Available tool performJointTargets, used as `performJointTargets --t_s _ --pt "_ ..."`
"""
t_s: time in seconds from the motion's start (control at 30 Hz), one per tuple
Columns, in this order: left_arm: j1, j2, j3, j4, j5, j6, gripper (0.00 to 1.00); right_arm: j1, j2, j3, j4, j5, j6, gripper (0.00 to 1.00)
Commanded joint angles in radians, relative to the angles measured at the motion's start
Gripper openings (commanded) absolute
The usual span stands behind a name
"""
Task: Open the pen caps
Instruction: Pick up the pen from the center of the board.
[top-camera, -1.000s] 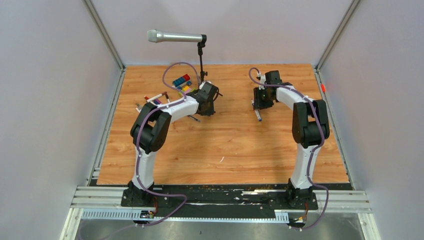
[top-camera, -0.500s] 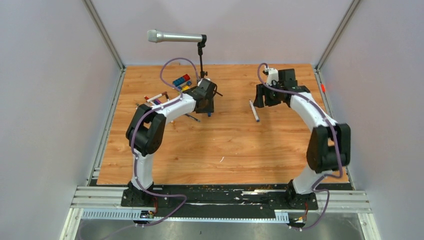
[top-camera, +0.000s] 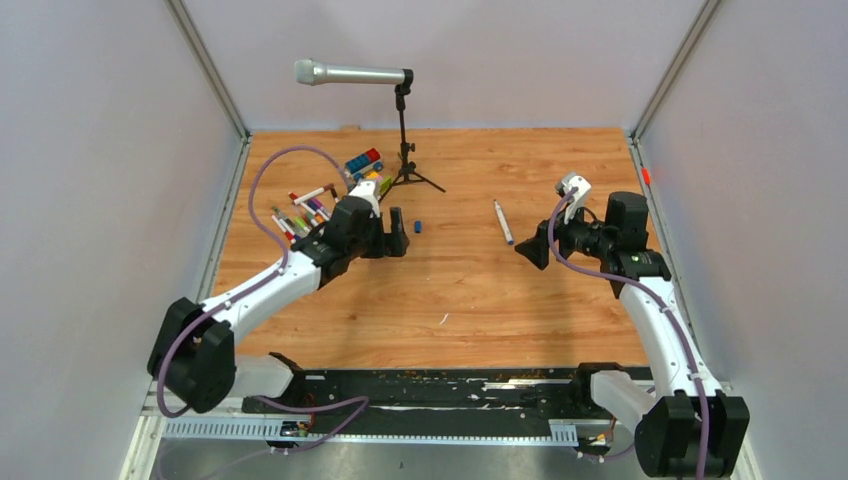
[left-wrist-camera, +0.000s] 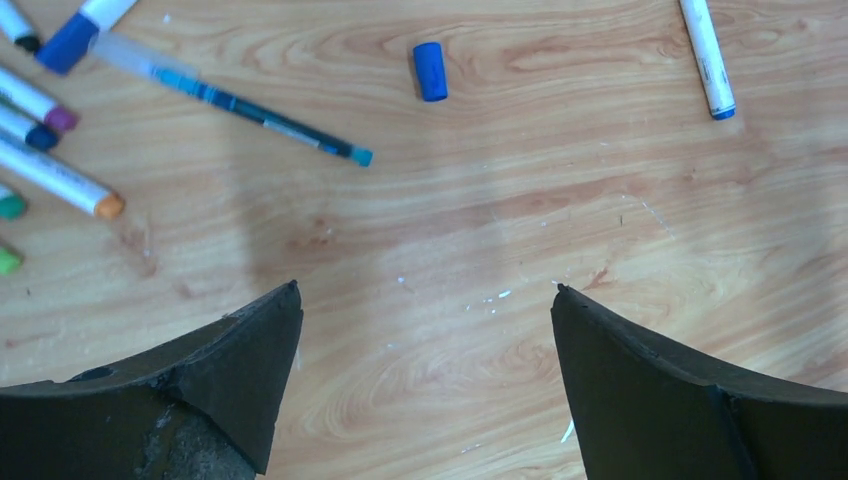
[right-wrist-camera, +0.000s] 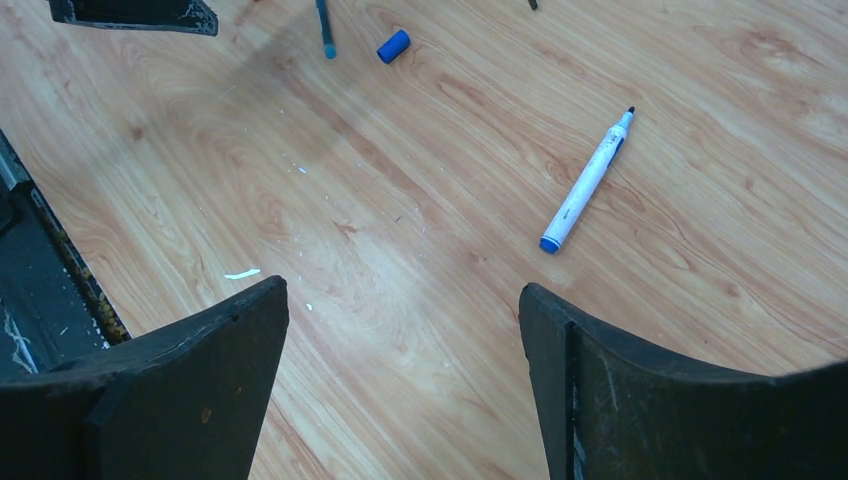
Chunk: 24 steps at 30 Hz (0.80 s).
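A loose blue pen cap (top-camera: 418, 226) (left-wrist-camera: 430, 71) (right-wrist-camera: 394, 46) lies on the wood just right of my left gripper (top-camera: 397, 233) (left-wrist-camera: 425, 290). That gripper is open, with only bare table between its fingers. An uncapped white pen (top-camera: 503, 221) (left-wrist-camera: 707, 55) (right-wrist-camera: 587, 183) with a blue end lies alone at centre right. My right gripper (top-camera: 530, 248) (right-wrist-camera: 403, 285) hovers open and empty just to its right. A pile of capped pens (top-camera: 300, 212) (left-wrist-camera: 50, 175) lies at the left. A thin teal pen (left-wrist-camera: 240, 105) (right-wrist-camera: 325, 30) rests beside the pile.
A silver microphone on a black tripod stand (top-camera: 404, 130) rises at the back centre. Multicoloured toy blocks (top-camera: 363, 165) sit next to its feet. Grey walls close off both sides and the back of the wooden table (top-camera: 450, 290).
Both arms have drawn back from the far side and risen. Both grippers have opened wide, leaving the blue cap and the white pen lying on the table.
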<state>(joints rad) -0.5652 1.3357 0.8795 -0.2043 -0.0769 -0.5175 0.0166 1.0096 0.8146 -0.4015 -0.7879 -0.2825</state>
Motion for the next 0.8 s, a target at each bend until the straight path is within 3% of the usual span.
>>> performJointTargets --t_s 0.0,0.17,0.33,0.53,0.77 --pt "0.036 -0.078 -0.122 0.166 0.014 -0.144 1.0 -0.007 -0.001 -0.009 0.075 -0.098 -0.042 0.86" --pt "0.054 -0.018 -0.11 0.094 -0.116 -0.357 0.99 -0.007 0.001 -0.019 0.076 -0.114 -0.048 0.86" --pt "0.054 0.14 0.078 -0.16 -0.269 -0.46 0.9 -0.007 -0.008 -0.025 0.084 -0.122 -0.04 0.86" --pt "0.054 0.343 0.355 -0.383 -0.37 -0.505 0.8 -0.007 -0.003 -0.025 0.084 -0.113 -0.037 0.86" --pt "0.054 0.499 0.506 -0.435 -0.39 -0.516 0.6 -0.007 -0.003 -0.026 0.088 -0.106 -0.031 0.86"
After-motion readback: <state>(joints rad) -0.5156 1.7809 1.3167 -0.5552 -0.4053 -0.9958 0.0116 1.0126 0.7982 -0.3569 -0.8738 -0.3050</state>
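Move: The blue pen lies about 10 cm ahead of the open left hand, 4 cm to its left and 12 cm below. On the table too are the loose blue cap, 10 cm ahead and 6 cm right of that hand, the blue-capped marker, 15 cm ahead and 7 cm left, and the orange-ended marker, some 10 cm ahead and 13 cm left. From the right hand the blue pen is roughly 14 cm ahead, 31 cm left and 18 cm below. Heading for the blue pen, the empty left hand first swings left and sinks, drawing back a touch, then reaches forward, ending about 8 cm farther out, 4 cm lower and 3 cm to the left. Meanwhile it turns some 35 degrees counter-clockwise, tips further down, and the fingers narrow from wide open to about two thirds, touching nothing. ##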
